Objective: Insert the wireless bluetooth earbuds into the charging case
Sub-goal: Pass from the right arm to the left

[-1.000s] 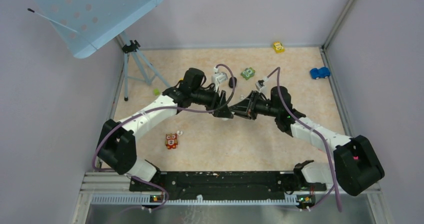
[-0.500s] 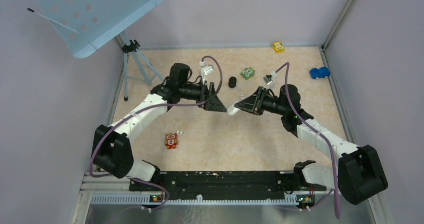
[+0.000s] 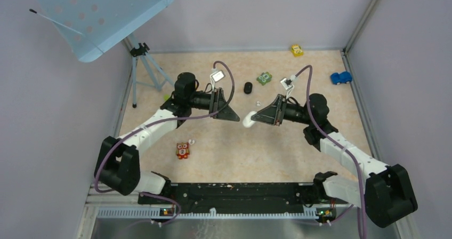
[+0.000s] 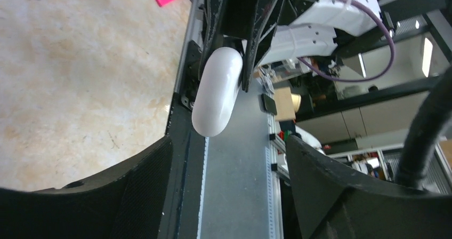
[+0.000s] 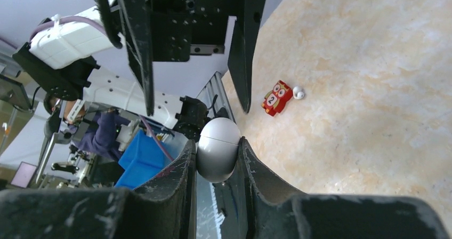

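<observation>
My right gripper (image 3: 252, 118) is shut on the white charging case (image 3: 248, 121), held above the table's middle. In the right wrist view the case (image 5: 217, 149) sits between my two fingers with its lid seam closed. My left gripper (image 3: 230, 114) faces it from the left, open and empty, a short gap away. From the left wrist view the case (image 4: 217, 92) hangs beyond my wide-spread fingers (image 4: 144, 191). One white earbud (image 3: 192, 141) lies on the table beside the owl toy (image 3: 183, 150); the same earbud (image 5: 298, 93) shows in the right wrist view. Another white earbud (image 3: 258, 103) lies behind the grippers.
A small black oval piece (image 3: 248, 87) and a green toy block (image 3: 264, 78) lie at the back. A yellow toy car (image 3: 297, 50) and a blue toy car (image 3: 340, 78) sit far right. A tripod (image 3: 143, 68) and a small green cube (image 3: 167, 97) stand at the left.
The two grippers met over the table's middle a second ago. My left gripper has opened and drawn back left; my right arm has pulled back right, keeping the case.
</observation>
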`<state>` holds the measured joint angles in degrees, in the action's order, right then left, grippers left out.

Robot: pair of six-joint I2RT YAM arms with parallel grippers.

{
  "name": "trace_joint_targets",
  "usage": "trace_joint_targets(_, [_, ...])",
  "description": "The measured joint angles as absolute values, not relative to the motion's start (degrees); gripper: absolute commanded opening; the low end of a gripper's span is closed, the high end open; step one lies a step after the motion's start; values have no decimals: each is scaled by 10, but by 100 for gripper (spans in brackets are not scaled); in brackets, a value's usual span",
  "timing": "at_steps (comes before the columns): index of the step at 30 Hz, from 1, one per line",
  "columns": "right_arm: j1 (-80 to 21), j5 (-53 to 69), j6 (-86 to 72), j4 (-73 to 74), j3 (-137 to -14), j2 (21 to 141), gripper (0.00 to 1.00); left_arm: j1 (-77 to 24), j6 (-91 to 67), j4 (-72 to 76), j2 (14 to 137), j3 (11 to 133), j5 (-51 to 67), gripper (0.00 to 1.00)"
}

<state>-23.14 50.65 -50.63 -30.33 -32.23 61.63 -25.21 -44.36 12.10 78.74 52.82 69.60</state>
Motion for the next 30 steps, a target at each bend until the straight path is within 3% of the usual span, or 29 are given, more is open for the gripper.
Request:
trace_joint_targets(2, [-231,513,-505,-317,-322,616,0,-265,-456,142,799,528,711,74])
trace_joint_targets(8, [-231,527,-512,-365,-322,616,0,-297,-484,172,825,528,728,52])
trace_joint_targets(22, [-231,547,-540,-412,-311,625,0,-304,-656,430,865,492,748,48])
trace_joint_targets(30, [-231,553,-546,-421,-311,625,0,-308,-678,463,880,491,749,25])
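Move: The white charging case, held by one end in the right fingers, lies about 4 cm to the left hand's right, level with it fore and aft and some 2 cm lower. On the table about 17 cm below, a black case lies 26 cm ahead and 6 cm right of that hand, a small white piece 17 cm ahead and 10 cm right. From the right hand, the white case's middle is 2 cm left and 1 cm back; the open left fingers are 6 cm left, 1 cm back and 2 cm higher. Rightward and back, some 3.5 cm in all and mostly early on, the left hand comes in to the white case's free end, turning about 10 degrees clockwise as its wide fingers close and pinch that end. The right hand keeps its grip on the other end and carries the case up about 2 cm and slightly back to meet it. ##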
